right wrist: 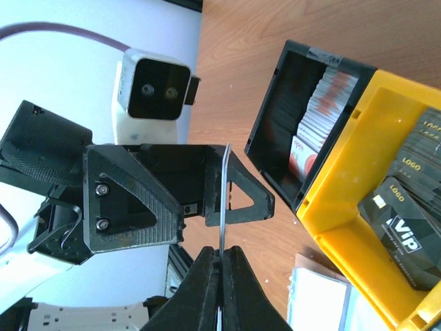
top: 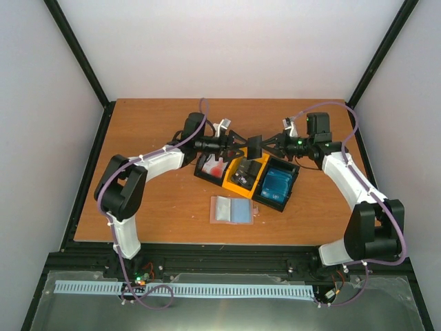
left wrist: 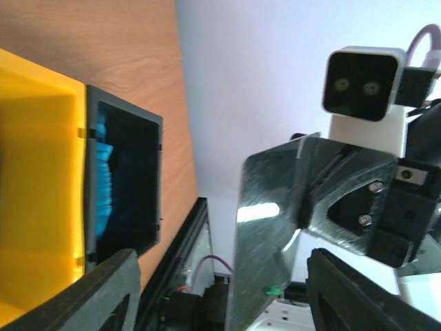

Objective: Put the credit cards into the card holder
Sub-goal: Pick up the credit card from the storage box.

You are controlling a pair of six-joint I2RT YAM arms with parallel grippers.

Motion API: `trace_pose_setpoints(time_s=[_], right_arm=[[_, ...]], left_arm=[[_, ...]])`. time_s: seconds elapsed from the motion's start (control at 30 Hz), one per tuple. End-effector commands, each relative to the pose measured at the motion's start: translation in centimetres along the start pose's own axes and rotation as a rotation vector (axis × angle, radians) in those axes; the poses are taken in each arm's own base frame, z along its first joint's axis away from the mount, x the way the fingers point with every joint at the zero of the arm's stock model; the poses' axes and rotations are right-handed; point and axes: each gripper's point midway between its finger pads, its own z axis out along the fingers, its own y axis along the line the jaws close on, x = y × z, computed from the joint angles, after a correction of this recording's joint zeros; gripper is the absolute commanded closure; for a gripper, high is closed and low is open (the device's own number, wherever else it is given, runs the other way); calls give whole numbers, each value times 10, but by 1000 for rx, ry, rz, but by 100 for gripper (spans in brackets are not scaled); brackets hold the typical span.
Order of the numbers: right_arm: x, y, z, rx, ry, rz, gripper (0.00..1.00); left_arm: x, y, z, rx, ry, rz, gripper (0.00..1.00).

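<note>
Above the bins, my right gripper (top: 267, 145) (right wrist: 222, 256) is shut on a dark grey credit card (top: 253, 145) (left wrist: 269, 227), which shows edge-on in the right wrist view (right wrist: 224, 186). Facing it, my left gripper (top: 241, 145) (left wrist: 224, 293) stands open, one finger on each side of that card and clear of it. More credit cards fill the bins: red-and-white ones (right wrist: 320, 117), dark ones (right wrist: 406, 221) and blue ones (left wrist: 102, 179). The card holder (top: 234, 210) (right wrist: 317, 303) lies open on the table in front of the bins.
A black bin (top: 202, 169), a yellow bin (top: 234, 181) and a second black bin (top: 293, 183) sit in a row mid-table under both grippers. A black frame rail runs along the table's edges. Bare wood lies to the left and right of the bins.
</note>
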Motion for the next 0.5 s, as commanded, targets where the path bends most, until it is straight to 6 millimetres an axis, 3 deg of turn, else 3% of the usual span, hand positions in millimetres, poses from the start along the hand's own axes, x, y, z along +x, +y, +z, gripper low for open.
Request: trace_pose_setpoints(time_s=[0.0, 0.27, 0.47], right_arm=[[7, 13, -2, -86, 30, -16, 97], [20, 13, -3, -118, 68, -24, 97], [19, 21, -6, -136, 61, -50, 97]], left_arm=[[4, -32, 6, 85, 53, 41, 38], [10, -39, 6, 126, 88, 71, 68], [11, -48, 5, 149, 102, 107, 85]])
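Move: The black credit card, still pinched by the right fingers, is about 3 cm to the left hand's right, level with it in reach and some 2 cm higher. About 18 cm below the left hand stand the storage box's yellow compartment, 2 cm to its right; the red-card compartment, 8 cm left and 4 cm ahead; and the blue-card compartment, 13 cm right and 6 cm back. From the right hand the card is 3 cm left, 1 cm lower, level in reach. The left hand eases up about 2 cm and a little over 1 cm back, edging right towards the card, while its wide-open fingers close most of the way around the card's left edge, still with a small gap by their own spread. Meanwhile the right hand keeps its pinch on the card's right edge and carries the card about 1.5 cm back and slightly left to the left fingers, each wrist turning only some 5 degrees. ##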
